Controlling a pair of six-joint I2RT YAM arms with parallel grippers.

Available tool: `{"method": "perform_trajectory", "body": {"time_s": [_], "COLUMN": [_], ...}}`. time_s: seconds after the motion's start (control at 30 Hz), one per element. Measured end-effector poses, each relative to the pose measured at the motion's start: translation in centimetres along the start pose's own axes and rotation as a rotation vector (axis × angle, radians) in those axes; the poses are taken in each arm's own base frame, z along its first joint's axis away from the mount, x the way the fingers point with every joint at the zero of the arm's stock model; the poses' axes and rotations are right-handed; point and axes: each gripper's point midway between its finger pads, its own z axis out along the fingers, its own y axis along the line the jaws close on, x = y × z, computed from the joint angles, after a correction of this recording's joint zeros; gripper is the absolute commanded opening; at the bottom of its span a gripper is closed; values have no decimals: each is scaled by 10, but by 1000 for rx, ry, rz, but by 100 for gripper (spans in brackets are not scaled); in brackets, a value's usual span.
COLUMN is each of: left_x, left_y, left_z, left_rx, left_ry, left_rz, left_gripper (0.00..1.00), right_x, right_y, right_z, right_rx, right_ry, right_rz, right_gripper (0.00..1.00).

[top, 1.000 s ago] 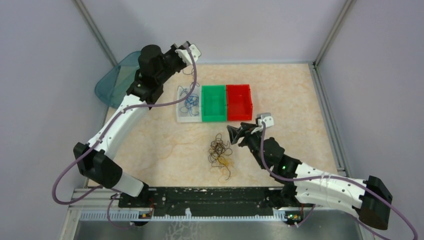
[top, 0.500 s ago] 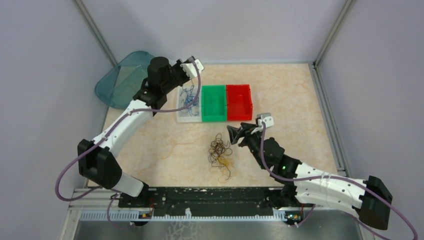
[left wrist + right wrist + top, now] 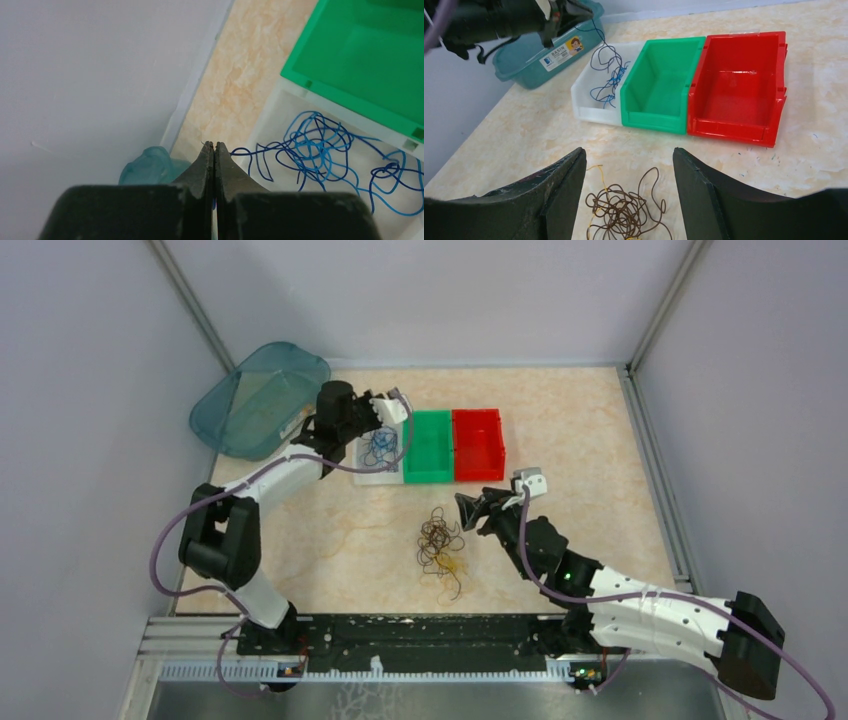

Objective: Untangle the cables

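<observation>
A tangle of dark brown cables (image 3: 438, 538) (image 3: 625, 212) with a yellow strand (image 3: 599, 172) through it lies on the table in front of the bins. My right gripper (image 3: 466, 506) (image 3: 629, 150) hovers open just to its right, with nothing between its fingers. Blue cables (image 3: 378, 445) (image 3: 320, 150) lie curled in the white bin (image 3: 365, 476). My left gripper (image 3: 384, 424) (image 3: 214, 145) is over that bin's far left corner, shut on a blue cable (image 3: 600, 47) that hangs from it down into the bin.
A green bin (image 3: 427, 472) and a red bin (image 3: 478, 472) stand in a row right of the white bin, and nothing shows inside them. A teal basin (image 3: 255, 400) lies at the back left against the wall. Grey walls close in both sides.
My left arm has swung down and forward from high at the back to just over the white bin, lowering the hanging blue cable. The right arm has not moved.
</observation>
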Motion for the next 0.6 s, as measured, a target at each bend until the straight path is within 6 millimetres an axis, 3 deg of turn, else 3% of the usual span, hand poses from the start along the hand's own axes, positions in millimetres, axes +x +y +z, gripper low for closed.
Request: {"method": "perform_trajectory", "body": {"time_s": [0.23,0.4,0.6], "left_x": [33,40,33], "left_y": [-38,-53,-71], "left_z": [14,22,32], "left_rx": [61,108,236], "left_ry": [40,50,47], "left_rz": [113,108,1], "left_gripper": [0,0,0], "right_x": [-2,-3,-2], "right_y": [-4,-10,-17], "right_z": [1,3,5], "right_rx": [14,34,60], "right_ry": [-5,-8,-5], "right_rz": [7,14,23], "right_gripper": [65,65,65]}}
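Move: The left hand still pinches the dark-blue cable above the white bin; the bin's middle lies about 18 cm below, some 4 cm back and roughly 1 cm to the right. The green bin sits about 11 cm to the hand's right and 4 cm back, and the teal basin some 23 cm to its left and 6 cm farther out. From the right hand, the white bin's middle is about 19 cm ahead, 17 cm to the left and 18 cm down. Downward, easing off as it goes, the left hand lowers the pinched cable about 8 cm towards the white bin, nearly straight at first, then edging some 2 cm right towards the green bin. Late in the descent the fingertips dip by roughly 10 degrees; the fingers stay shut on the cable. ##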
